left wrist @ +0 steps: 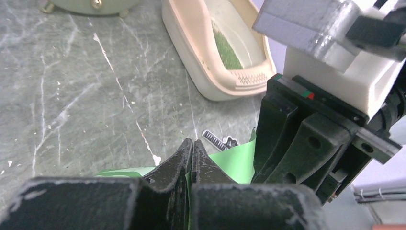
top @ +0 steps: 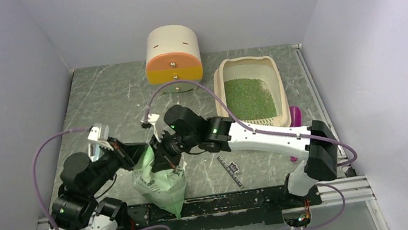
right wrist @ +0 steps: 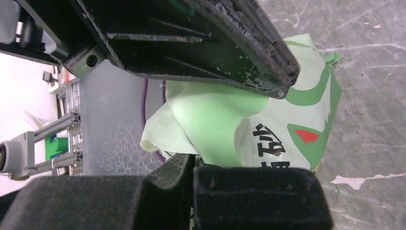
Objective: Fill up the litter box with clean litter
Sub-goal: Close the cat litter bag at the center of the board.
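Note:
The beige litter box (top: 220, 83) stands at the back right, its floor covered with clean litter (top: 250, 98), light-green granules. The left wrist view shows its near end (left wrist: 201, 81) and a strip of litter (left wrist: 226, 48). A green printed bag (top: 160, 183) hangs at the front centre. My left gripper (top: 140, 156) is shut on the bag's top edge, a thin green sheet (left wrist: 237, 160) pinched between its jaws (left wrist: 192, 146). My right gripper (top: 163, 151) is shut on the same top edge from the other side (right wrist: 194, 160), with the bag (right wrist: 225, 124) hanging in front of it.
A round beige-and-orange drawer unit (top: 173, 56) stands at the back. A magenta scoop (top: 295, 116) lies beside the litter box. A black toothed strip (top: 230, 171) lies on the table right of the bag. Grey walls close in left, right and back.

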You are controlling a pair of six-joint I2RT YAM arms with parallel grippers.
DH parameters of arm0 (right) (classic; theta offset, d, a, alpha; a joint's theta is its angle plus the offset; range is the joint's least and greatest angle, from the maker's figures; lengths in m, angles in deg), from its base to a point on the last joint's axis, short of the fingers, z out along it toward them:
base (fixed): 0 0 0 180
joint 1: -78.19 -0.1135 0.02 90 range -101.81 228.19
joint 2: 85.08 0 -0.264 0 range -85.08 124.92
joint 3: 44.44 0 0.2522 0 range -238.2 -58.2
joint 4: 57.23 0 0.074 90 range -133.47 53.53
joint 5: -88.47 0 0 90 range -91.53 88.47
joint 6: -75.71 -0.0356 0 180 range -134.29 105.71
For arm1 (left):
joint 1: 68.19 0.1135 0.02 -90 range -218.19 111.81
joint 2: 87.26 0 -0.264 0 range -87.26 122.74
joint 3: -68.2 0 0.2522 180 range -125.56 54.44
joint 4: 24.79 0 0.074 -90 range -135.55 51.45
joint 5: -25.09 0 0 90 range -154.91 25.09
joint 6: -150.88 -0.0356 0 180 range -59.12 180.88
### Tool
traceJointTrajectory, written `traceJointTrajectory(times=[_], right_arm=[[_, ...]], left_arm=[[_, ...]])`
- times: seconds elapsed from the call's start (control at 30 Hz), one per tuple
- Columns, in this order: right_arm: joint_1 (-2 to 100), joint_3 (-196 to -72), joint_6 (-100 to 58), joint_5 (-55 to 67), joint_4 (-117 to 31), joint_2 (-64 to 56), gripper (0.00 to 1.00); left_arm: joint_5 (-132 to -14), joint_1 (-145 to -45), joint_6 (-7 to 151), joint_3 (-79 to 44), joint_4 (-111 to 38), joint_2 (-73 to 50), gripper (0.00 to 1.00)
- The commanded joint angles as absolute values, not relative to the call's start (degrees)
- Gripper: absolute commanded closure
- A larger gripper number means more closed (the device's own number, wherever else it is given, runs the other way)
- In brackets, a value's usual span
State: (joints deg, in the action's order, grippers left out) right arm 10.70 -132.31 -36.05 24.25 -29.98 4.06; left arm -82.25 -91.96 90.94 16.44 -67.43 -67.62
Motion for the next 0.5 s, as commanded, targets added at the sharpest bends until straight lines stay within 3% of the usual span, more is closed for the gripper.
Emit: traceJointTrajectory(times=[0.0, 0.2, 0.3, 0.37, 0.47], right_arm=[[10.42, -145.56, -27.62, 28.29, -27.8, 6.13, 1.0], [10.77, -158.26, -24.19, 27.84, -18.25, 13.8, 1.0], [10.72, -152.4, -28.2, 24.74, -20.77, 10.8, 1.0], [10.73, -143.18, -32.21, 22.19, -24.78, 6.84, 0.9], [10.78, -132.86, -36.9, 19.97, -29.52, 1.3, 0.64]], left_arm=[[-79.88, -92.01, 99.42, 18.6, -70.27, -73.36, 0.95], [-77.08, -92.01, 99.37, 17.13, -74.02, -74.92, 0.95], [-78.12, -92.01, 99.42, 17.62, -74.1, -74.76, 0.95], [-78.61, -92.01, 100.88, 18.33, -73.97, -75.41, 0.95], [-79.12, -92.01, 104.48, 19.98, -74.0, -77.54, 0.95]])
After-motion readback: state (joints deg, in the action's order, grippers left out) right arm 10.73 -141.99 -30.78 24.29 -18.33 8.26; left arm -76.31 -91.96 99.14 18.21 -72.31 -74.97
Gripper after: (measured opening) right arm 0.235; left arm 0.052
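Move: Below both shut grippers, the cat litter bag has its middle about 13 cm lower than the left hand, some 6 cm back and 2 cm to its right, and about 10 cm straight under the right hand. From the right hand, the black label strip lies about 24 cm to the right and 1 cm ahead, some 21 cm down. The litter box is roughly 40 cm to the right, 30 cm ahead and 17 cm down. Keeping its pinch on the bag's top edge, the left hand pulls some 2 cm to the left and slightly back, turning a little counter-clockwise. Beside it, the right hand first goes about 2 cm left and 1 cm up along with it at the bag's mouth, then turns back to the right, sinking about 1 cm, as its fingers begin to open to roughly a quarter. ##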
